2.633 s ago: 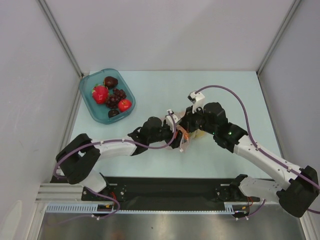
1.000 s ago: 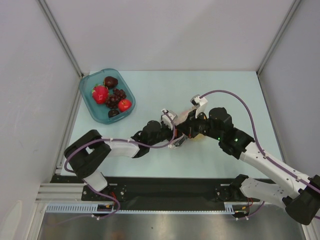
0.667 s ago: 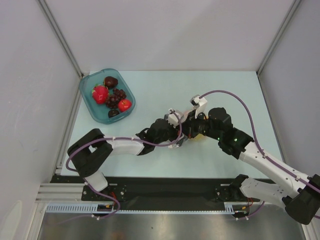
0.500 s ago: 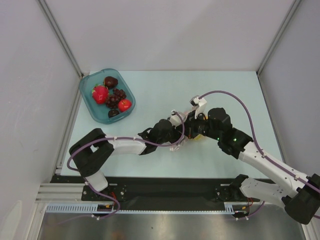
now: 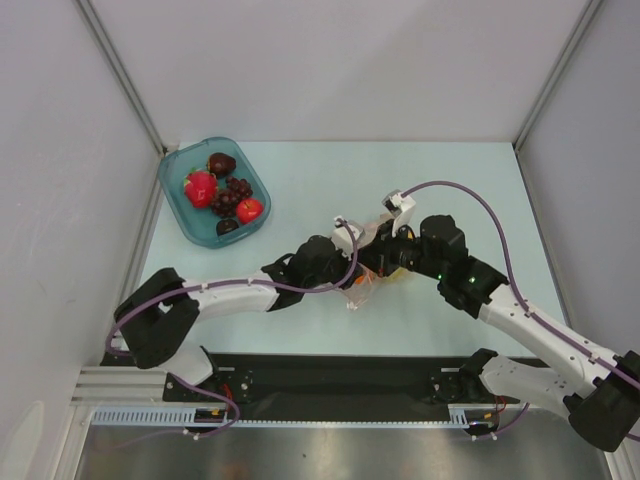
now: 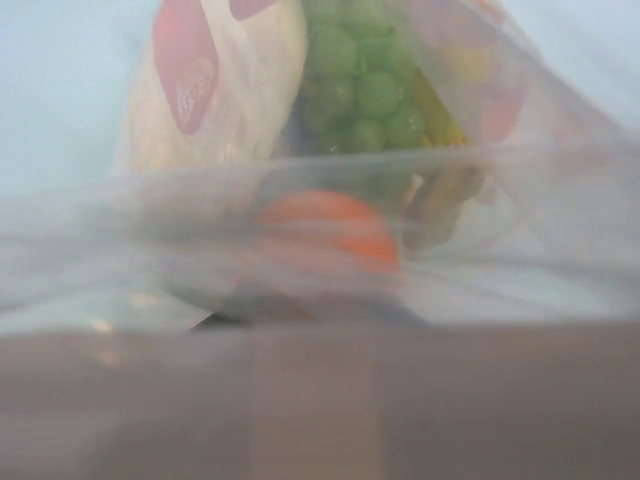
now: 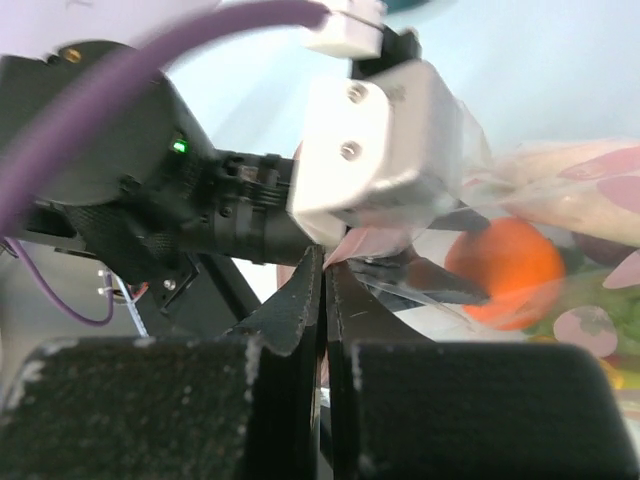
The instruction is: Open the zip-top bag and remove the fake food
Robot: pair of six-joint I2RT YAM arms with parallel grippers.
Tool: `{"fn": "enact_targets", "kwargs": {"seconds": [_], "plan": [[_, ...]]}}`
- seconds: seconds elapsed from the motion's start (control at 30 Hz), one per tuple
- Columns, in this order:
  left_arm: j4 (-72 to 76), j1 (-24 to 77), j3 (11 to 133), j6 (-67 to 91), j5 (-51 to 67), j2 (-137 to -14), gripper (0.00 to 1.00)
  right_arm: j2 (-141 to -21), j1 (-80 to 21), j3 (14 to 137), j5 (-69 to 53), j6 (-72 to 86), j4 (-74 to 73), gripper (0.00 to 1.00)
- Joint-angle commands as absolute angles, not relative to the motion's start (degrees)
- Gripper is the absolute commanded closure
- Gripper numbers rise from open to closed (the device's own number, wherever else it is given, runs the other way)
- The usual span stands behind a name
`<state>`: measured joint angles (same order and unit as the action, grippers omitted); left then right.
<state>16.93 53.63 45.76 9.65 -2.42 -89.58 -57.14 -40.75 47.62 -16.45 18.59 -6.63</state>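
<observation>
The zip-top bag (image 5: 362, 288) hangs crumpled between the two grippers at the table's middle. My right gripper (image 7: 326, 262) is shut on its pinkish-red zip strip (image 7: 372, 240). The left gripper (image 5: 356, 266) presses against the bag from the left, its white body (image 7: 385, 150) close in front of the right wrist camera. Its fingers are hidden by blurred plastic in the left wrist view. Fake food shows through the bag: green grapes (image 6: 365, 80), an orange (image 6: 325, 222) (image 7: 503, 268) and a white piece with a red label (image 6: 215, 90).
A teal tray (image 5: 180, 205) stands at the back left with red and dark toy fruits in it. Grey walls close the table on the left, back and right. Both arms reach in from the near edge.
The left gripper is still up against the bag beside the right gripper. The bag's loose end now hangs lower left. The right gripper has kept its grip.
</observation>
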Motion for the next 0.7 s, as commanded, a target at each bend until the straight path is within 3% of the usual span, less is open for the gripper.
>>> {"fn": "enact_targets", "kwargs": {"seconds": [0.0, 0.67], "plan": [[17.06, 54.23, 45.70, 9.67, -0.44, -84.03, 1.00, -56.43, -39.29, 46.85, -15.38, 18.72, -3.17, 1.00], [8.09, 53.53, 45.88, 11.43, 2.63, -66.28, 1.00, -58.80, -36.39, 44.03, -15.91, 18.37, -2.11, 1.00]]}}
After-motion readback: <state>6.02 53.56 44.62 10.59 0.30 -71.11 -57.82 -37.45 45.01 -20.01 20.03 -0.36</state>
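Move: Right at the left fingertips is the orange, its middle about 1 cm ahead, 1 cm right and 2 cm below that hand. From the left hand, the pale long food lies some 9 cm ahead, 4 cm right and 5 cm down; the green grapes about 4 cm ahead, 6 cm right and 5 cm down. The right hand, pinching the bag's pink rim, has the orange roughly 4 cm ahead, 3 cm right and 16 cm below. Drawing upward out of the bag, the left hand rises about 8 cm, fastest at the end, while easing some 3 cm back and 3 cm left. Its half-open fingers, at first around the edge of the orange, lose it late in the lift and snap fully shut. The right hand keeps its shut pinch on the bag's rim, shifting a centimetre or two up and left, then back. ##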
